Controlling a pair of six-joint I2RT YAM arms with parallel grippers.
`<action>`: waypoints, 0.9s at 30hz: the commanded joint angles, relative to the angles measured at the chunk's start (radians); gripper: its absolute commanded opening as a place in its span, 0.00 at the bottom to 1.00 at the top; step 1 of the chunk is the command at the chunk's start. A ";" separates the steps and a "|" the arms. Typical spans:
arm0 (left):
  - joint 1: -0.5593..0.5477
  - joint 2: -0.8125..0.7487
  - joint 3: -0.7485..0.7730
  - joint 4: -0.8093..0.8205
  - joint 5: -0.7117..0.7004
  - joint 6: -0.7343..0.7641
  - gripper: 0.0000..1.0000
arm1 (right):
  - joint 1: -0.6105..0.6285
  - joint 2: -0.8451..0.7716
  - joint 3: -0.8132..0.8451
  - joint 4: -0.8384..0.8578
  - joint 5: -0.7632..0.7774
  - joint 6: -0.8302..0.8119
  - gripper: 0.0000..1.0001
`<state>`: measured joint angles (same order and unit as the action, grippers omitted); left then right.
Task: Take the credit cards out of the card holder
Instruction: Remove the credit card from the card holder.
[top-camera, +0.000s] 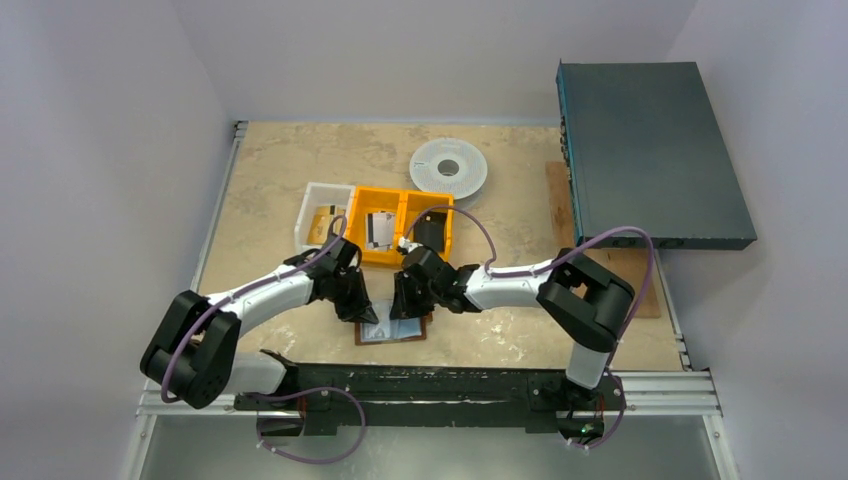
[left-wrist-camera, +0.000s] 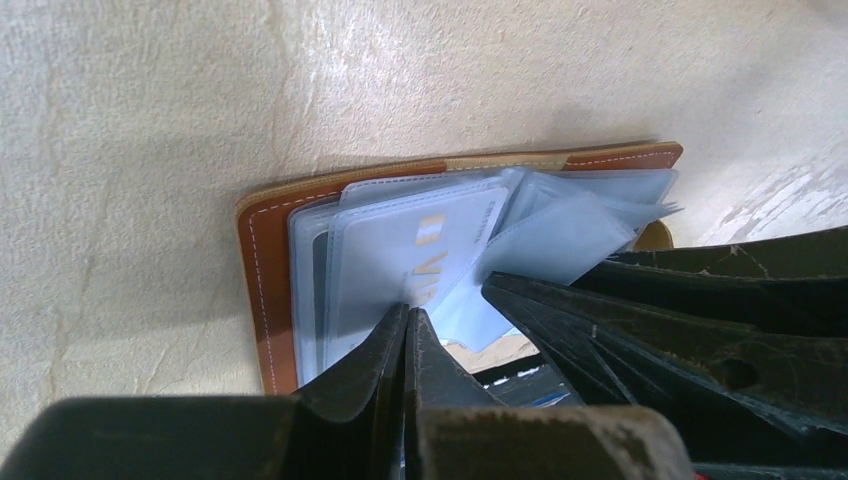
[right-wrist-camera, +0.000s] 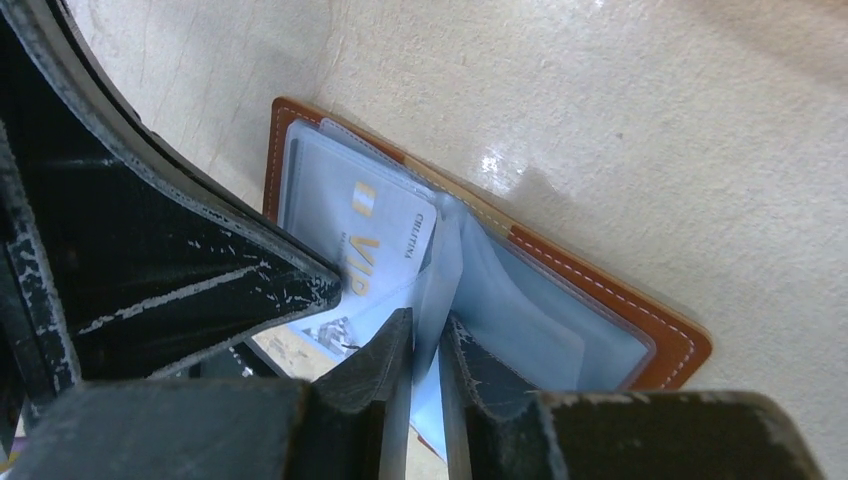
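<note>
The card holder (top-camera: 392, 331) lies open on the table, brown leather (left-wrist-camera: 262, 262) round pale blue clear sleeves (right-wrist-camera: 520, 300). A whitish credit card (left-wrist-camera: 400, 250) with gold "VIP" lettering (right-wrist-camera: 385, 228) sticks out of a sleeve on its left half. My left gripper (left-wrist-camera: 408, 314) is shut, its tips pinched together on that card's near edge. My right gripper (right-wrist-camera: 428, 330) is opening around a bunch of upright sleeves at the holder's fold. The two grippers (top-camera: 360, 303) (top-camera: 406, 303) stand close together over the holder. Other cards can be seen too.
Behind the holder stands an orange two-compartment bin (top-camera: 400, 205) holding a silvery item and a black one (top-camera: 430, 232). A clear box (top-camera: 305, 215) sits to its left, a white spool (top-camera: 449, 167) further back. A dark case (top-camera: 650, 150) overhangs a wooden board (top-camera: 640, 275) at the right.
</note>
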<state>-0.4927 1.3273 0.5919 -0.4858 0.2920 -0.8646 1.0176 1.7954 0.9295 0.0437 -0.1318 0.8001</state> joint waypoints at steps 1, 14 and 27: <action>-0.006 0.040 -0.014 -0.022 -0.124 -0.008 0.00 | -0.022 -0.050 -0.044 -0.012 -0.019 -0.013 0.16; -0.037 0.038 0.023 -0.058 -0.145 0.015 0.00 | -0.030 -0.137 -0.047 -0.018 -0.031 -0.008 0.24; -0.134 -0.005 0.145 -0.039 -0.066 -0.024 0.00 | -0.035 -0.302 -0.032 -0.153 0.104 0.010 0.60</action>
<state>-0.6060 1.3403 0.6952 -0.5682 0.1883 -0.8722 0.9913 1.5661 0.8856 -0.0479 -0.1169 0.8024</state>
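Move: The VIP card sits in the left pocket of the open card holder, about 1 cm ahead of the left hand's shut tips and 1 cm below them. It is some 5 cm to the left of the right hand, level with it fore and aft, 2 cm down. The right fingers hold a fold of the blue sleeve, whose middle is about 2 cm right, 1 cm back and 1 cm below. The yellow bins' middle is roughly 19 cm straight ahead of the right hand. The right hand opens, releasing the blue sleeve, and rises about 6 cm; the left's shut tips lift slightly late. ##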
